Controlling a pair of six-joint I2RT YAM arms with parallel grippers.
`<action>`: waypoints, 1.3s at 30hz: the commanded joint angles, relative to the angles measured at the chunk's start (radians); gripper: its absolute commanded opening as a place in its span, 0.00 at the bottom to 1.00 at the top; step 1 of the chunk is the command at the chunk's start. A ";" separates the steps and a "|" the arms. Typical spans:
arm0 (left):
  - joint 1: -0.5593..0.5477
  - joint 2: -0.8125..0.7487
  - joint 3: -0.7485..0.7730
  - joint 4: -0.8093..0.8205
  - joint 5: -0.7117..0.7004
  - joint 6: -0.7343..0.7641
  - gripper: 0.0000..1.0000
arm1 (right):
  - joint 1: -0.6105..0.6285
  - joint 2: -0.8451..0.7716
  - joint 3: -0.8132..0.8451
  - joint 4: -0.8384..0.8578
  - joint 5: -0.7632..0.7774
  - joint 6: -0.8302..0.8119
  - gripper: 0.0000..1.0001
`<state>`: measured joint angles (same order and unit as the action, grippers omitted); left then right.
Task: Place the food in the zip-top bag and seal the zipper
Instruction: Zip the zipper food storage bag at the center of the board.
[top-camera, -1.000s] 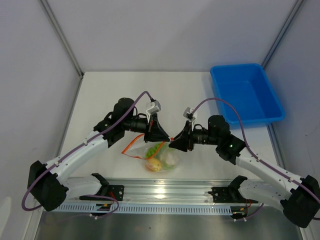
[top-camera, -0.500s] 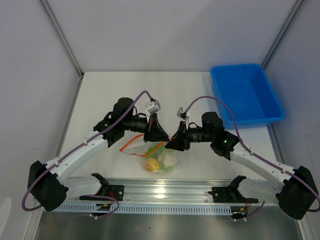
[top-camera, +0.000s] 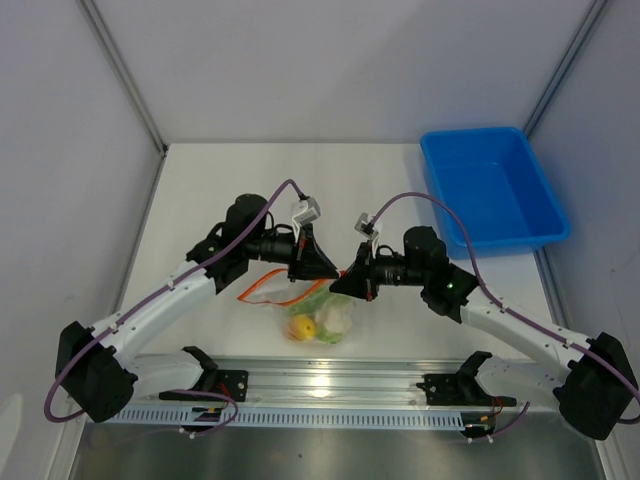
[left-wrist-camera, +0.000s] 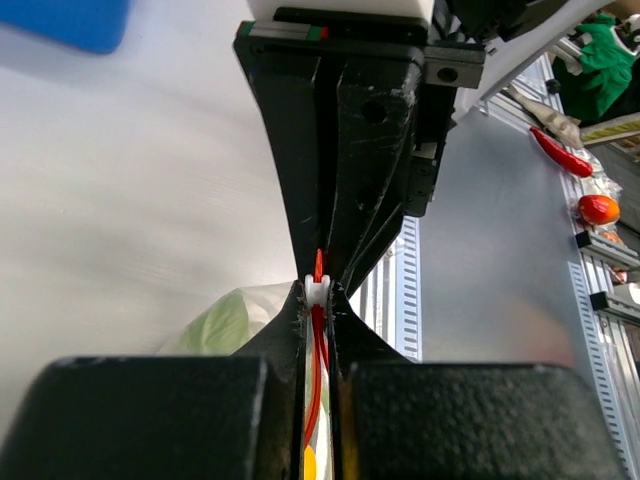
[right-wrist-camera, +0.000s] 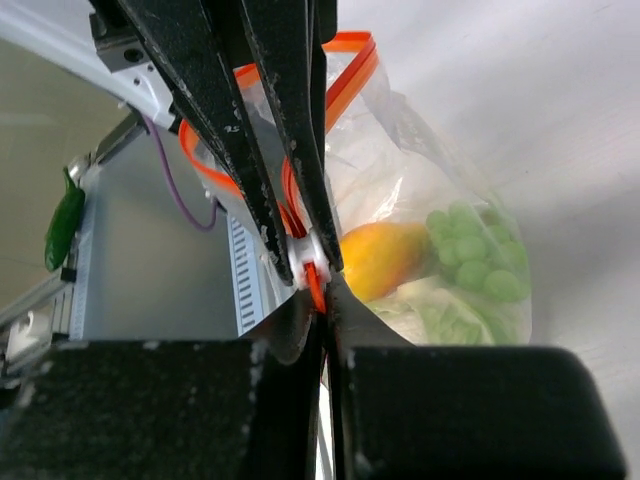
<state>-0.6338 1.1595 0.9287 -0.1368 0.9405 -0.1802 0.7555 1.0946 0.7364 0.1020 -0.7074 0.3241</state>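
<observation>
The clear zip-top bag (top-camera: 322, 316) hangs between my two grippers with the food inside. An orange-yellow fruit (right-wrist-camera: 385, 255), a bumpy green cluster (right-wrist-camera: 476, 256) and the white cauliflower (top-camera: 339, 318) show through the plastic. The orange-red zipper (top-camera: 262, 291) loops out to the left. My left gripper (top-camera: 334, 271) is shut on the zipper at its small white slider (left-wrist-camera: 317, 290). My right gripper (top-camera: 344, 278) meets it tip to tip, shut on the orange strip (right-wrist-camera: 318, 292) just beside the slider.
A blue tray (top-camera: 492, 190) stands at the back right of the white table. A metal rail (top-camera: 320, 385) runs along the near edge, close under the bag. In the left wrist view the right arm's fingers (left-wrist-camera: 345, 170) fill the space straight ahead.
My right gripper has moved left to the left gripper's tips and shut on the zipper strip. The bag and its orange loop have shifted slightly left.
</observation>
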 joint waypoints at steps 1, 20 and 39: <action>0.003 0.015 0.039 -0.069 -0.069 0.040 0.01 | 0.005 -0.062 -0.025 0.171 0.103 0.098 0.00; 0.003 -0.018 0.036 -0.083 -0.035 0.059 0.01 | -0.013 -0.127 -0.051 0.111 0.302 0.131 0.00; 0.005 -0.018 0.036 -0.067 0.012 0.059 0.01 | -0.064 -0.044 0.201 -0.364 -0.010 -0.204 0.43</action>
<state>-0.6334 1.1629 0.9447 -0.2131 0.9070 -0.1379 0.6952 1.0229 0.8543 -0.1287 -0.6502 0.2447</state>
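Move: Right at the left hand's closed fingertips, about 1 cm to its right and level with it, sits the white slider. It is some 2 cm to the left of the right hand, which already pinches the red zipper end. Inside the bag, roughly 16 cm below the right hand, the mango lies about 10 cm to its left and level fore and aft, the grapes 7 cm left and 4 cm ahead, the lettuce 2 cm left and 3 cm ahead. Drawing the pinched zipper end away from the slider, the right hand goes about 3 cm forward and nearly as far right, turning some 15 degrees clockwise, then opens partway, lets go of the strip, and rises about 2 cm while easing back and untwisting. The left fingers stay shut at the slider, holding it almost in place. ##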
